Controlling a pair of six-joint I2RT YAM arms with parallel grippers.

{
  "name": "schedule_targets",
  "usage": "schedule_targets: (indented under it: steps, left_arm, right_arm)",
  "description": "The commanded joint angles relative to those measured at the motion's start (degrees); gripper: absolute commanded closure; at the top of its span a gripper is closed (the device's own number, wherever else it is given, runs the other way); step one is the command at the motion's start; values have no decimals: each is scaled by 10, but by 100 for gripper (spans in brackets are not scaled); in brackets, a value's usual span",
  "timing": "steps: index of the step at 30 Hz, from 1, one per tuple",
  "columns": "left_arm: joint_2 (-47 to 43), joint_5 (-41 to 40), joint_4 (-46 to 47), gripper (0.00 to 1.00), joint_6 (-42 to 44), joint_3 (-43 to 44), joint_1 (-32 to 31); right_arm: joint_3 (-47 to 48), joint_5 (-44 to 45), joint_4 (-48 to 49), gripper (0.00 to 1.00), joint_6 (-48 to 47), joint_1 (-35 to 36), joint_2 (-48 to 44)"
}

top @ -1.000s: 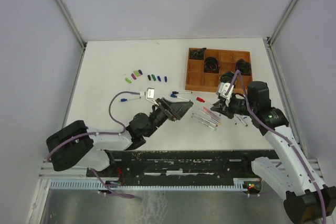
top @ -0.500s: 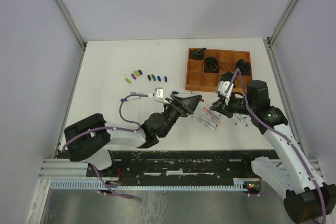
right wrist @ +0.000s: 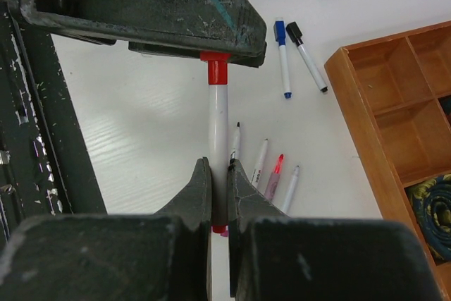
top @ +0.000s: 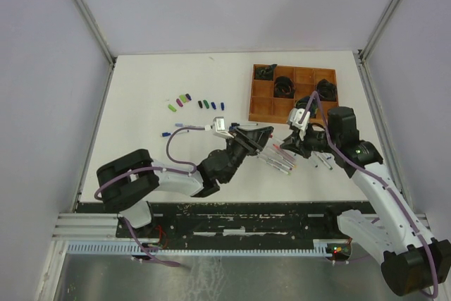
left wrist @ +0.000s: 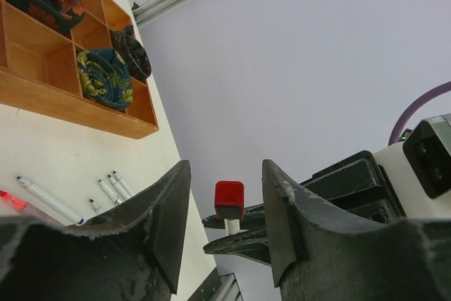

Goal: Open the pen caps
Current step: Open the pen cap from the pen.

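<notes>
My right gripper [right wrist: 218,167] is shut on the white barrel of a pen [right wrist: 218,125] and holds it above the table. The pen's red cap [left wrist: 230,200] points at my left gripper [left wrist: 226,167]. That cap sits between the left jaws with a small gap on each side, so the left gripper is open. In the top view the two grippers meet right of centre, left gripper [top: 264,134] facing right gripper [top: 287,147]. Several loose pen caps [top: 184,97] in green, purple and blue lie at the back left. Uncapped pens [top: 279,162] lie under the grippers.
A brown compartment tray [top: 262,114] with dark rolled items stands at the back right, close behind the right gripper. Two capped pens, blue [right wrist: 283,54] and black [right wrist: 306,58], lie near the tray. Another pen [top: 182,125] lies left of the left gripper.
The left arm has reached to the right, up to the right gripper, and its jaws have narrowed around the red cap. The right gripper has kept its hold on the pen and hardly moved.
</notes>
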Motion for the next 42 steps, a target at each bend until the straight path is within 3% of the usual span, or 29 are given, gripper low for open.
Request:
schedule_targets:
  steps: [1,13,14,17,20,23,29,33,37,42]
  left_arm:
    - [10,-6,17,50,-25,24,-6]
    - [16,-5,-7,65,-49,36,-5]
    - [17,-5,-6,69,-51,37,-5]
    - [14,-12,-14,96,-55,39,-5]
    - [-2,-34,-23,97,-48,33,1]
    - [-56,-25,-53,97,-70,16,58]
    - [-206,-19,-218,97,-110,14,225]
    - [-262,-25,-290,97,-104,37,271]
    - [-264,27,-428,97,-20,97,291]
    - [-182,108,-634,97,92,200,325]
  right_arm:
    - [15,3,10,98,2,4,2]
    - [17,13,10,98,2,12,15]
    - [17,14,9,98,1,13,16]
    - [19,15,3,98,-2,15,19]
    - [26,15,-12,98,-13,15,24]
    - [40,6,-45,98,-42,16,31]
    - [51,1,-67,98,-56,18,36]
    - [56,0,-74,98,-59,23,44]
    - [54,32,-42,98,-8,8,28]
    - [89,39,-58,98,39,-31,18]
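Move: The red pen cap sits right at the left hand's open fingers, barely 1 cm to the right and 1 cm below. From the right hand, which already grips the pen, it lies roughly 8 cm left, 3 ahead and 3 above. Some 18 cm below the left hand, the opened pens lie level ahead and 7 right, the blue and black pens 12 ahead and 7 left, and the row of loose caps 24 ahead and 20 left. The red cap is pinched as the left fingers close on it with a nudge of about 1 cm right and down, then pulled off the pen in a quick sweep of nearly 20 cm left, 13 forward and 10 up, towards the row of loose caps, the wrist swinging some 25 degrees counter-clockwise. The right hand holds the pen nearly in place. ##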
